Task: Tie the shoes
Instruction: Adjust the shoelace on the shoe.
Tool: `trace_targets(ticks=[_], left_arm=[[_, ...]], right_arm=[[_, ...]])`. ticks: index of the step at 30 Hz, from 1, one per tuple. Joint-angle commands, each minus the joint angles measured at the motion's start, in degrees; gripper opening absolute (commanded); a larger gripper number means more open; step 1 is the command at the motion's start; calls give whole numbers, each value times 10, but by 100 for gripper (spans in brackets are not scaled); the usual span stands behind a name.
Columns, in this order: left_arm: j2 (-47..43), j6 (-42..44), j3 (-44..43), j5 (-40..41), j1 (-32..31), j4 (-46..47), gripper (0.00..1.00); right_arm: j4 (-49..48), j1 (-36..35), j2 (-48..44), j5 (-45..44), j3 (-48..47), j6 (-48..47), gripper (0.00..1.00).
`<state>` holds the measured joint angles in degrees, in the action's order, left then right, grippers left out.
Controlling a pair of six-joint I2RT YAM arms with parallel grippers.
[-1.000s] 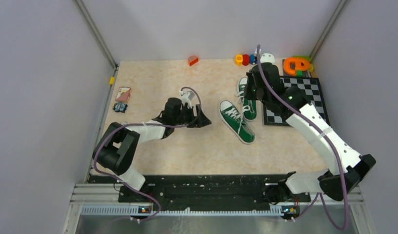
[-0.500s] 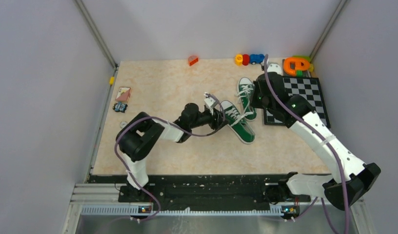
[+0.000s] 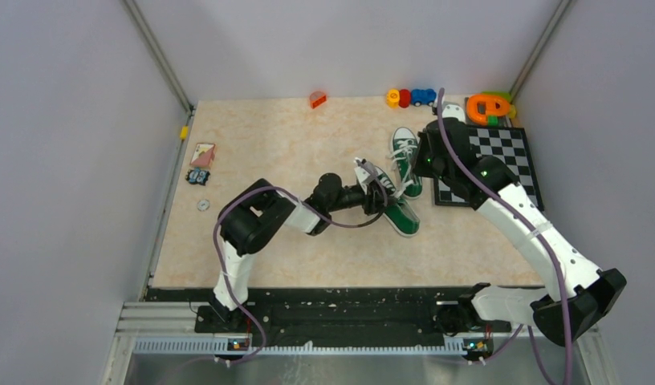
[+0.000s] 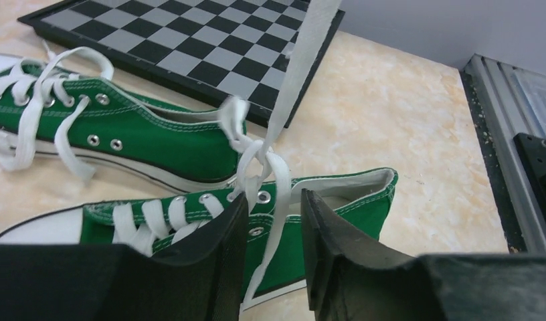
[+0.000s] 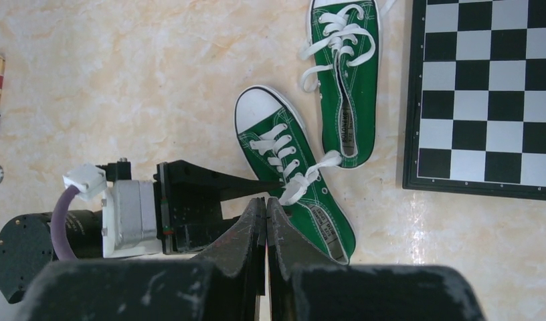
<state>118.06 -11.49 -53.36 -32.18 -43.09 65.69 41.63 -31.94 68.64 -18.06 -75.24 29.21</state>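
Note:
Two green shoes with white laces lie side by side right of centre. Over the near shoe my left gripper stands open, and one loose lace strand hangs between its jaws without being pinched. Another lace runs taut upward from the knot at the eyelets. Above it, my right gripper is shut, and that lace leads to its tips. The far shoe lies untied with its laces loose.
A chessboard lies just right of the shoes. Coloured toys and an orange and green piece sit along the back edge, with an orange block further left. Cards and a small ring lie at the left.
My left arm has reached right from mid-table to the near shoe, and its jaws have narrowed around a lace strand. My right gripper has come down a little.

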Motion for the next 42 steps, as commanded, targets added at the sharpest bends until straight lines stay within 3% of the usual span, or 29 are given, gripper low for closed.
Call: trace_targets(ticks=[1, 5, 9, 14, 18, 22, 25, 29, 34, 42], left_arm=[[16, 14, -23, -21, -10, 43, 33], [24, 16, -30, -28, -13, 41, 9], [-1, 41, -14, -8, -14, 10, 0], [-59, 67, 19, 14, -11, -37, 0], [-159, 53, 71, 14, -5, -94, 0], [-301, 25, 128, 67, 15, -230, 0], [-398, 62, 140, 65, 22, -366, 0], [-504, 93, 141, 126, 30, -492, 0], [-550, 70, 120, 168, 89, -571, 0], [-586, 75, 46, 180, 152, -618, 0]], right_arm=[[-9, 9, -15, 5, -10, 3, 0], [-2, 14, -17, 6, -7, 4, 0], [-4, 17, -22, 7, -3, 10, 0], [-3, 20, -23, 3, -1, 15, 0], [5, 27, -24, -8, 1, 25, 0], [11, 35, -11, -7, -1, 27, 0], [28, 42, 11, -9, -22, 38, 0], [37, 52, 22, -14, -32, 55, 0], [41, 63, 16, -14, -30, 61, 0], [2, 44, 33, 104, -87, 4, 0]])
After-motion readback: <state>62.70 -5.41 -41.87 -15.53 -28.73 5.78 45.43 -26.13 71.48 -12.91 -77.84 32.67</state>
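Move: The loose lace strand of the near green shoe hangs between the left hand's half-open fingers, about 1 cm farther right and 1 cm lower. That shoe's middle is some 2 cm ahead, 2 cm right and 5 cm below. The other shoe lies about 14 cm ahead and 6 cm right, 7 cm down. From the right hand, which already grips the other lace end, the strand is roughly level ahead, 4 cm left and 16 cm down. The hanging lace strand is pinched as the left fingers close fully, the hand dipping slightly; then the left hand pulls it about 20 cm to the left and some 10 cm up, away from the shoe, bowing back towards the base on the way and turning counter-clockwise about 30 degrees. The right hand keeps its grip on the other end, drifting about 3 cm right and a little down before easing part-way back. ##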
